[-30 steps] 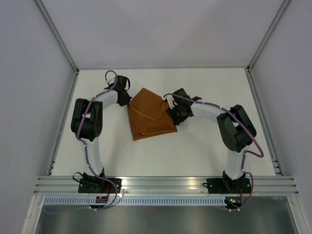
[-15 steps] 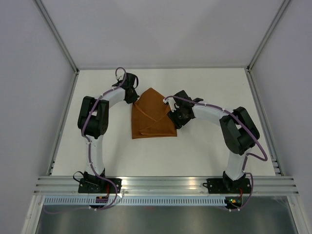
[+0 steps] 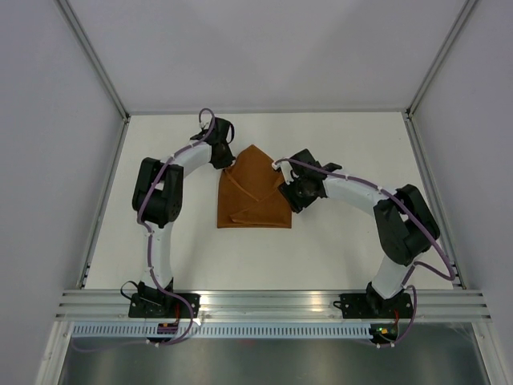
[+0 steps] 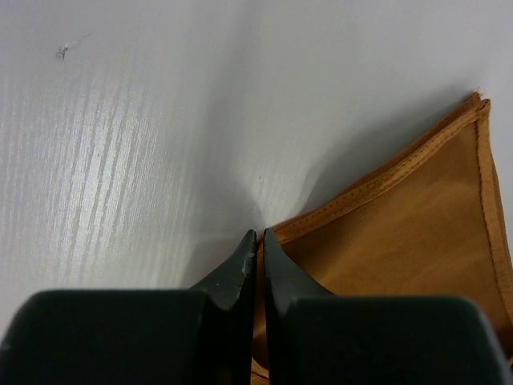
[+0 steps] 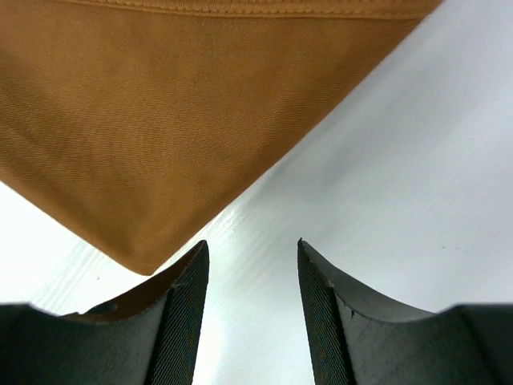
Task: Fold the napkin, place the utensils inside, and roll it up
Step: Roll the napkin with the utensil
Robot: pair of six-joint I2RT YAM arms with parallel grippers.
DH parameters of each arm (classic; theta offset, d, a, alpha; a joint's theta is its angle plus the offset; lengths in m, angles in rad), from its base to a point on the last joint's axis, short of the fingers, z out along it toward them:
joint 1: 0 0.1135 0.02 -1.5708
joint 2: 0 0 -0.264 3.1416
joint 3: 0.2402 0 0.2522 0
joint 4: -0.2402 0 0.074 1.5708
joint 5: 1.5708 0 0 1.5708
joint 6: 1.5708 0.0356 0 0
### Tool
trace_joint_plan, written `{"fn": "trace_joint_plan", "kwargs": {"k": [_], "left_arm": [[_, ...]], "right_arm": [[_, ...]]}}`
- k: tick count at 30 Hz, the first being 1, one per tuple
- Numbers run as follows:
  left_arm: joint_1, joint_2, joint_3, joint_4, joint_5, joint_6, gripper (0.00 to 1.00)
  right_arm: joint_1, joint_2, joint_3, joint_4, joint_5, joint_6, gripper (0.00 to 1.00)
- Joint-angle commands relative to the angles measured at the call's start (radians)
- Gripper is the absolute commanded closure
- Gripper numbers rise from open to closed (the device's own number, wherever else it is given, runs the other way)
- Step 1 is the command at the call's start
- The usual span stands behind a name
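The rust-orange napkin lies folded on the white table, narrowing to a point at the far end. My left gripper sits at its upper left edge. In the left wrist view the jaws are shut, with a sliver of the stitched napkin hem pinched between them. My right gripper is at the cloth's right edge. It stands open over bare table, with a napkin corner just beyond its left fingertip. The utensils are out of view.
The white table is bounded by a metal frame along its left side and right side. An aluminium rail with both arm bases runs along the near edge.
My left gripper has carried the napkin's edge to the right, and the cloth is now narrower with a point at the top. The right gripper has shifted slightly and stays open.
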Motion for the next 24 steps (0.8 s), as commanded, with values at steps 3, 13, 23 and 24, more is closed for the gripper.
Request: {"fn": "trace_joint_plan", "kwargs": {"k": [3, 13, 23, 24], "left_arm": [[0.020, -0.016, 0.055, -0.013, 0.017, 0.050, 0.84], [0.097, -0.283, -0.101, 0.041, 0.026, 0.087, 0.67], [0.080, -0.701, -0.405, 0.184, 0.169, 0.093, 0.55], [0.071, -0.740, -0.419, 0.179, 0.167, 0.122, 0.52]], "right_arm": [[0.001, -0.126, 0.006, -0.032, 0.061, 0.015, 0.46], [-0.005, -0.273, 0.030, 0.023, 0.139, -0.097, 0.46], [0.066, -0.228, 0.015, 0.069, 0.003, -0.342, 0.46], [0.081, -0.217, 0.012, 0.077, -0.015, -0.363, 0.46]]}}
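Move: My left fingers, nearly shut, are still at the napkin's folded left corner; the napkin's middle lies about 9 cm back and 9 cm right of them, 1 cm below. Its far corner is some 8 cm ahead and 9 cm right. From my right hand, open just outside the right edge, the middle is about 8 cm ahead, 15 cm left and 3 cm below; the near right corner is roughly 5 cm back and 3 cm left. I open my left fingers to nearly half, let go of the folded corner and ease left, low at first, then lift quickly off the napkin, ending about 18 cm higher and 5 cm back, fingertips swung forward some 20 degrees. My right hand, fingers staying open, rises about 10 cm beside the napkin's right edge, tipping its fingertips forward too and turning slightly counter-clockwise at the end. ##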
